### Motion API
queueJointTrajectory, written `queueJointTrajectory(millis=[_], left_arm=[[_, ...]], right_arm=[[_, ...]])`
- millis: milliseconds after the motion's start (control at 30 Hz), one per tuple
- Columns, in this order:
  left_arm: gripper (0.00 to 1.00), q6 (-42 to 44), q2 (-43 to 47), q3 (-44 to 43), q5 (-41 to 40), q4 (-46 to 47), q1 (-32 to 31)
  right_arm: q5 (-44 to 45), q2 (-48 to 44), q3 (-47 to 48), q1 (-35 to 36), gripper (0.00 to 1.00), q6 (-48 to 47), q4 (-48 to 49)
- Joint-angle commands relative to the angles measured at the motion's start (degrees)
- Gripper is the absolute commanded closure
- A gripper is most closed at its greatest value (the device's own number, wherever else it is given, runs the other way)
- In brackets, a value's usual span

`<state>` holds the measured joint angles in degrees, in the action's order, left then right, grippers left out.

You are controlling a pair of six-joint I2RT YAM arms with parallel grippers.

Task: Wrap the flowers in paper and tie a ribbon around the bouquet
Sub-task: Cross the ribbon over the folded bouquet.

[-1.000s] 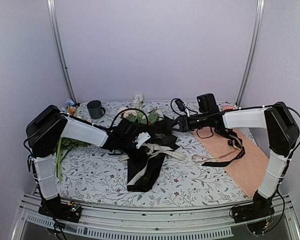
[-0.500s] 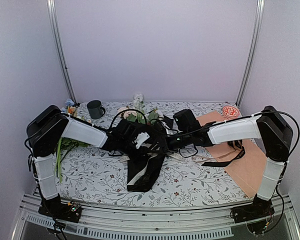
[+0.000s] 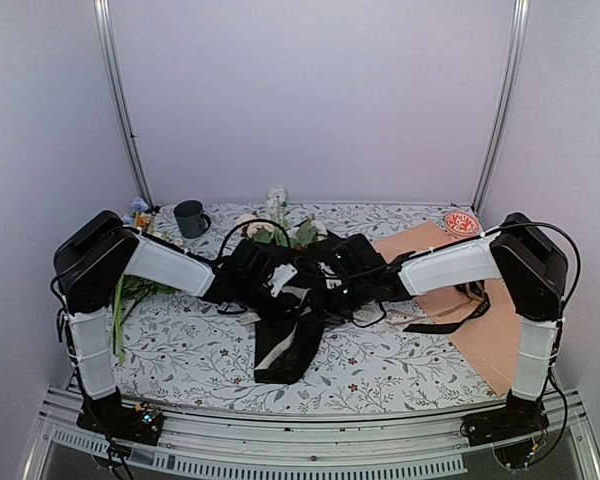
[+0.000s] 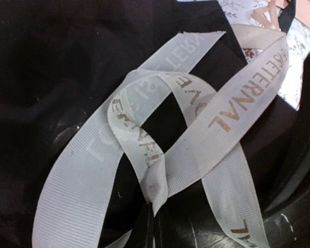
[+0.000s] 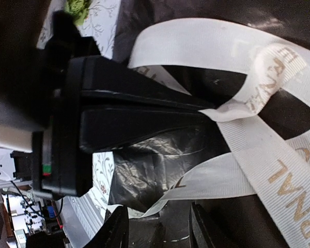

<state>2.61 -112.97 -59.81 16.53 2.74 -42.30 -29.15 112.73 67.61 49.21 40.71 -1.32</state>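
Note:
The bouquet (image 3: 288, 335) lies mid-table, its black paper (image 4: 41, 62) cone pointing toward me. The pink and white flowers (image 3: 278, 233) stick out at the far end. A cream ribbon (image 4: 232, 103) printed with gold letters loops over the paper. My left gripper (image 4: 155, 219) is shut on a fold of one loop. In the right wrist view the left fingers (image 5: 144, 116) come in from the left as a black wedge, pinching the ribbon (image 5: 279, 170). My right gripper (image 5: 157, 230) is open just below a ribbon strand, close against the left gripper (image 3: 280, 278) over the bouquet.
A grey mug (image 3: 190, 217) stands at the back left. A leftover green bunch (image 3: 128, 298) lies by the left arm. A peach sheet (image 3: 500, 335) with a black strap ribbon (image 3: 450, 323) covers the right side. A small red and white disc (image 3: 461, 222) sits at the back right.
My right arm has swung left from the back centre down onto the bouquet, and its jaws have spread wider. The left gripper has kept its hold on the ribbon.

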Motion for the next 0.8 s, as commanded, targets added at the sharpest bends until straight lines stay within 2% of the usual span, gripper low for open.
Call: queueJointTrajectory(millis=[0, 167, 300, 433, 500, 567, 767], left_arm=[[1.00, -2.1, -1.4, 2.5, 1.4, -0.6, 0.5], [1.00, -3.0, -0.8, 4.1, 2.2, 0.6, 0.3], [1.00, -3.2, -0.8, 4.9, 2.3, 1.5, 0.2], [1.00, -3.2, -0.5, 5.6, 1.9, 1.8, 0.2], [1.00, -3.3, -0.2, 6.0, 1.6, 1.9, 0.2], [1.00, -3.2, -0.3, 6.1, 1.3, 1.9, 0.1], [1.00, -3.2, 1.5, 5.5, 1.0, 1.7, 0.1]], right_arm=[[5.0, 2.9, 0.7, 0.5, 0.60, 6.8, -2.2], [4.6, 5.4, 1.3, 0.5, 0.60, 8.3, -1.8], [3.2, 6.2, 1.3, 0.5, 0.65, 9.7, 0.6], [2.4, 7.0, 3.5, 0.5, 0.79, 9.7, 0.8], [2.3, 7.2, 3.4, 0.4, 0.91, 9.3, 0.6], [2.3, 6.9, 3.0, 0.2, 0.98, 8.8, 0.5], [2.1, 3.8, 0.6, -1.4, 1.00, 5.6, 0.4]])
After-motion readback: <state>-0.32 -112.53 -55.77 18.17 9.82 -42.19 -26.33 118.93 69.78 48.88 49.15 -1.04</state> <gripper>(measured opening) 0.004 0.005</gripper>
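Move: The strand of white ribbon for the right hand lies almost straight under its open fingers, about 4 cm down and 1 cm forward. The ribbon crossing, pinched in the left fingers, is some 5 cm ahead of the right hand, 3 cm left and 3 cm lower; the bouquet's flowers are about 18 cm ahead and 6 cm left, the paper's lower end 11 cm back and 5 cm left. From the left hand the strand is roughly 4 cm back and 3 cm right, slightly lower. The right hand sinks about 4 cm beside the left fingertips onto the lower strand of white ribbon over the black paper, its wrist turning a little under 10 degrees clockwise, then nearly stops its descent and shuts its half-open fingers to pinch that strand while easing about a centimetre forward towards the crossing. The left hand stays almost in place with its fingers shut, still gripping the ribbon crossing and only rolling slightly. ##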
